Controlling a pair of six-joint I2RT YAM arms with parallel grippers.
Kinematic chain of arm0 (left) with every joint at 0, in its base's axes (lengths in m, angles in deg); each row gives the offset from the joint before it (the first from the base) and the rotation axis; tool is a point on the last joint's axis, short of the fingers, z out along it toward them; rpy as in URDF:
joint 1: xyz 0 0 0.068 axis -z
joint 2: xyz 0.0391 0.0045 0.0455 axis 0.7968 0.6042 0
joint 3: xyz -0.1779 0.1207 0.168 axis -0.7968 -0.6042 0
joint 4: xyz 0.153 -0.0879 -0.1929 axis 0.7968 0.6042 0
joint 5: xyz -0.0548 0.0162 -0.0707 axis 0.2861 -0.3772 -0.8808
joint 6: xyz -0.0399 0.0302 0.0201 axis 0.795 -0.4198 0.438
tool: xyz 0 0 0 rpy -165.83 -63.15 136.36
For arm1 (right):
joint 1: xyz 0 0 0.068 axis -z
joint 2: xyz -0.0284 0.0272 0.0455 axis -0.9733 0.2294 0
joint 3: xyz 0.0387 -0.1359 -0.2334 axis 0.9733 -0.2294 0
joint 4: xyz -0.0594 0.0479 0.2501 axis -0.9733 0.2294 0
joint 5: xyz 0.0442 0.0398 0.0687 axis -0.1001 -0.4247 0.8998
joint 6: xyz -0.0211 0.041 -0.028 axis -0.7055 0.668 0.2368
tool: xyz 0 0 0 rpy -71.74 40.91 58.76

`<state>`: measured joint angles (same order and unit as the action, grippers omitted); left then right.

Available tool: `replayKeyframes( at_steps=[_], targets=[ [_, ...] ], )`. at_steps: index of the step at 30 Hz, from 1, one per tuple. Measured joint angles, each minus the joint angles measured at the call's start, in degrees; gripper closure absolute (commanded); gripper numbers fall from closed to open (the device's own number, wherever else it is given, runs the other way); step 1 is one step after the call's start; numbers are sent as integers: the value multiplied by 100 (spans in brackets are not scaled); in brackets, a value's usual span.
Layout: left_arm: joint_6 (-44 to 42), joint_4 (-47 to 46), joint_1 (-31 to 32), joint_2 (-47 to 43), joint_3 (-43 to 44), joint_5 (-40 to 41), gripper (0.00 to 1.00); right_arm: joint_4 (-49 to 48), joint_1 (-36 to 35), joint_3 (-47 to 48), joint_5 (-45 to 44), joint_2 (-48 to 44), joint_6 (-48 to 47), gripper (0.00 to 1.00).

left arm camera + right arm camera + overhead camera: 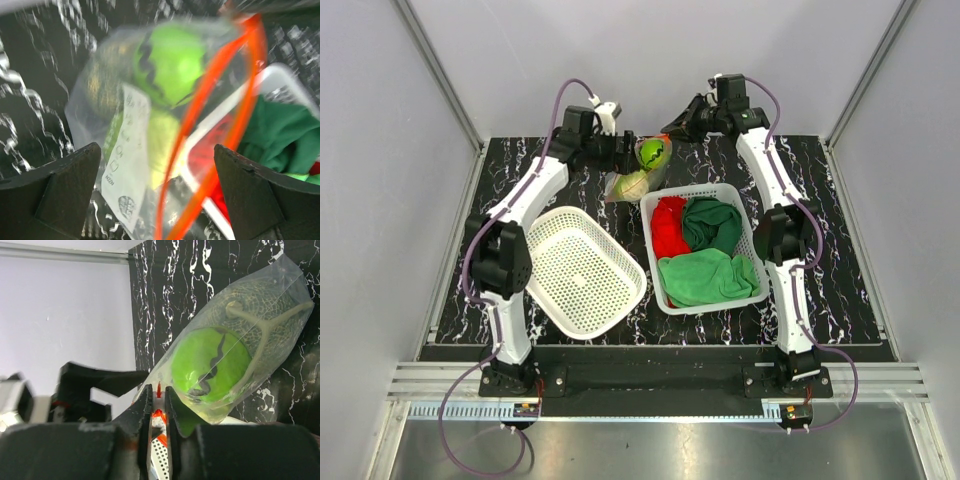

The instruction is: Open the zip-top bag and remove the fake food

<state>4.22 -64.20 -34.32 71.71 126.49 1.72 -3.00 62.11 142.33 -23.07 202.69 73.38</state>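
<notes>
The zip-top bag [638, 172] hangs above the back of the table, between my two grippers. Inside it are fake food pieces: a bright green ball [654, 153] and a pale cabbage-like ball [631, 185]. My right gripper [158, 390] is shut on the bag's orange zip strip, and the bag [235, 340] dangles beyond it with the green ball [210, 365] and a grey-green netted piece [267, 302]. My left gripper [156, 150] is open, and the bag's parted orange strip [212, 90] runs between its fingers [65, 185] without touching them.
A white basket [705, 190] holding a red cloth [668, 228] and green cloths [708, 277] stands just below the bag. An empty white basket [548, 222] lies tilted at the left. Grey walls close in at the back and sides.
</notes>
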Motion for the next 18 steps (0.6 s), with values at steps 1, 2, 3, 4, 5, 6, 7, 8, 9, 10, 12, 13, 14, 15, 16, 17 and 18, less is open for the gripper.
replayKeyframes(
  at_steps=[1, 2, 3, 4, 5, 6, 7, 8, 9, 10, 12, 13, 14, 15, 16, 17, 18],
  targets=[
    [-20, 107, -2, 118, 46, 11, 34, 28, 0, 0, 9, 0, -15, 77],
    [-20, 210, -2, 236, 105, 9, 46, 61, 0, 0, 13, 0, -31, 68],
    [-4, 302, -2, 341, 166, 9, 75, 87, 0, 0, 15, 0, -44, 62],
    [31, 391, -2, 457, 256, -9, 88, 140, 0, 0, 22, 0, -57, 57],
    [96, 433, -4, 566, 343, -22, 97, 225, 0, 2, 26, 0, -68, 45],
    [146, 472, -17, 656, 409, -33, 100, 356, 0, 39, 9, 0, -92, 41],
    [236, 507, -26, 710, 442, -46, 100, 546, 0, 92, -24, 0, -125, 36],
    [339, 529, -28, 734, 444, -57, 100, 741, 0, 149, -57, 0, -151, 33],
    [433, 555, -35, 737, 444, -57, 100, 1001, 0, 245, -116, 0, -238, 29],
    [538, 557, -42, 737, 442, -57, 100, 1172, 0, 295, -190, -22, -317, 26],
    [717, 461, -50, 728, 428, -57, 100, 1543, -15, 216, -363, -151, -546, 21],
    [817, 389, -59, 715, 396, -57, 100, 1644, -22, 168, -400, -199, -601, 20],
    [909, 343, -61, 704, 369, -59, 100, 1751, -39, 15, -511, -315, -708, 20],
    [986, 302, -61, 697, 352, -61, 100, 1825, -68, -199, -586, -472, -798, 19],
    [1064, 258, -61, 688, 332, -63, 100, 1893, -109, -463, -664, -649, -881, 19],
    [1130, 243, -61, 682, 323, -66, 100, 1954, -170, -704, -721, -822, -949, 18],
    [1182, 212, -61, 680, 315, -70, 100, 2000, -251, -949, -787, -999, -1025, 18]
  ],
)
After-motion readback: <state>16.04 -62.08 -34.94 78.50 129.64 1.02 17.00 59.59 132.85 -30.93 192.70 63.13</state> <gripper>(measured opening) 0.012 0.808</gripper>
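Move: The orange zip edge of the bag runs about 5 cm below the open left hand and 1 cm ahead; the green striped fruit in the bag lies some 3 cm ahead, 6 cm right and 10 cm down, the pale green food about 4 cm back, 1 cm right and 14 cm down. From the right hand, on the bag's zip end, that stretch of edge is roughly 7 cm back, 9 cm left and 7 cm lower, the striped fruit 4 cm back, 3 cm left. The left hand sinks about 5 cm onto the near stretch of the orange zip edge, tips some 10 degrees further down and shuts its fingers from wide open to pinch the edge, then holds there with a slight rise. Meanwhile the right fingers spread and come free of the zip end, and that hand draws back about 8 cm, sinking some 3 cm with a little drift to its right, while its left side rolls down about 15 degrees. ##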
